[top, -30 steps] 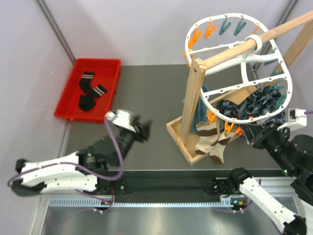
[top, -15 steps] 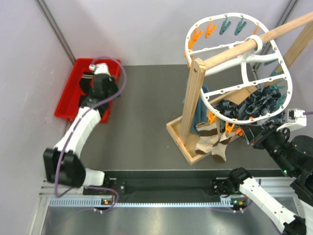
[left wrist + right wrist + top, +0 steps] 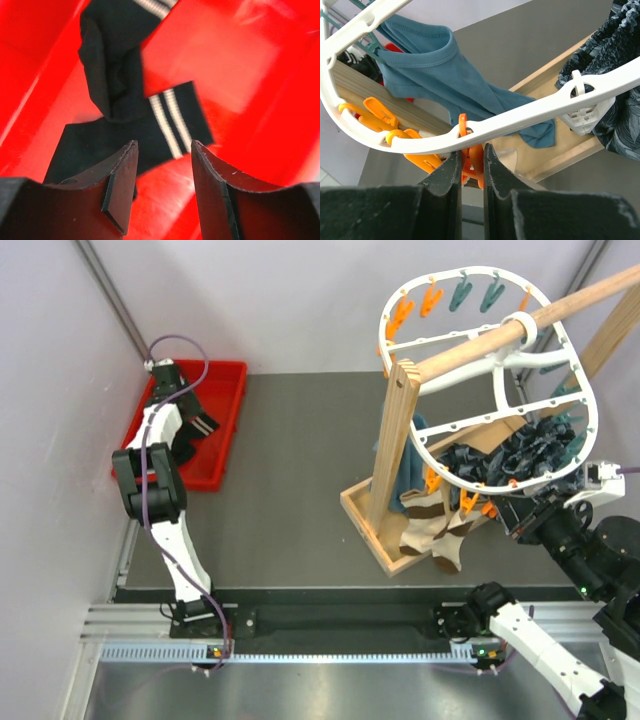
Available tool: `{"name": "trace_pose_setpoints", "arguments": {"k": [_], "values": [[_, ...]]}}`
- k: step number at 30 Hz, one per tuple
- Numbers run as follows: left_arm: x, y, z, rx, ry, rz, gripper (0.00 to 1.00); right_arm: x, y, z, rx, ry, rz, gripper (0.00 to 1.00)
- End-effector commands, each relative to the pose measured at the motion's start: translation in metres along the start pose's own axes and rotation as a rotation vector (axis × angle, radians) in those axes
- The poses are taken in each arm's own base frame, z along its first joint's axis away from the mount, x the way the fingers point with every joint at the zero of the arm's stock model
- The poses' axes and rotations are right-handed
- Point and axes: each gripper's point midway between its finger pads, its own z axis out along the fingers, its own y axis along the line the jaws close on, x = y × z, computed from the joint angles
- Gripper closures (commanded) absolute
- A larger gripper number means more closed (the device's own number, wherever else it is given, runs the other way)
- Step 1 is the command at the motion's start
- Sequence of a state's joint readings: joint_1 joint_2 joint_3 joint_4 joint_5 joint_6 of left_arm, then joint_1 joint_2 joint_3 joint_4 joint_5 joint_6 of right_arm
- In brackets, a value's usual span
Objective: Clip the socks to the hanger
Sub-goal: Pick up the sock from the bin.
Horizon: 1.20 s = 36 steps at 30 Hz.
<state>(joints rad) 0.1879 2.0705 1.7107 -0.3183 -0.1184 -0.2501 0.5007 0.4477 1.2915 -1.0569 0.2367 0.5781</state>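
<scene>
Two black socks [image 3: 125, 95] with white-striped cuffs lie in the red tray [image 3: 225, 380] at the far left; they also show in the top view [image 3: 192, 435]. My left gripper [image 3: 164, 147] is open and empty, close above the socks; in the top view it [image 3: 178, 400] is over the tray. The white oval hanger [image 3: 583, 370] hangs from a wooden pole at the right, with a brown, cream and white banded sock [image 3: 440, 525] clipped to it. My right gripper [image 3: 472, 150] is shut on an orange peg [image 3: 476, 162] under the hanger frame [image 3: 530, 112].
A wooden pole-and-post rack [image 3: 400, 430] on a wooden base tray [image 3: 365, 520] carries the hanger. A teal garment [image 3: 445, 70] and dark patterned cloths [image 3: 530, 450] hang there too. Orange and teal pegs [image 3: 445, 295] ring the frame. Walls close in at the left and back.
My left arm swung from the middle of the table out to the red tray and now reaches further back over the black socks. The right arm has not moved.
</scene>
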Motion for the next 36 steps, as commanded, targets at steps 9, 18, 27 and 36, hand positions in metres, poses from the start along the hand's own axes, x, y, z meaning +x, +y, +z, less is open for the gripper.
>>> {"name": "trace_pose_setpoints", "arguments": {"k": [9, 18, 27, 36], "values": [[0.028, 0.010, 0.071, -0.063, 0.087, -0.043, 0.49, 0.009, -0.002, 0.005, 0.025, 0.058, -0.019, 1.00], [0.080, 0.022, 0.088, -0.123, 0.268, -0.025, 0.59, 0.008, -0.001, 0.005, 0.023, 0.059, -0.013, 1.00], [0.077, 0.005, 0.081, -0.027, 0.279, -0.012, 1.00, 0.009, 0.000, 0.003, 0.017, 0.065, -0.007, 1.00], [-0.021, -0.044, -0.017, 0.208, 0.042, -0.211, 1.00, 0.015, 0.000, 0.009, 0.012, 0.081, -0.020, 1.00]]}}
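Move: The striped cuff of the nearer black sock lies about 9 cm below the left hand, 4 cm ahead and 1 cm left. The other black sock is some 4 cm farther out and 10 cm left of that cuff; the bin's right wall is about 10 cm to the cuff's right. From the right hand, still on an orange clip, the cuff is roughly 45 cm ahead, 65 cm left and 30 cm down. The left hand drops about 9 cm and forward, pinches the sock's striped cuff, then draws right and back. ##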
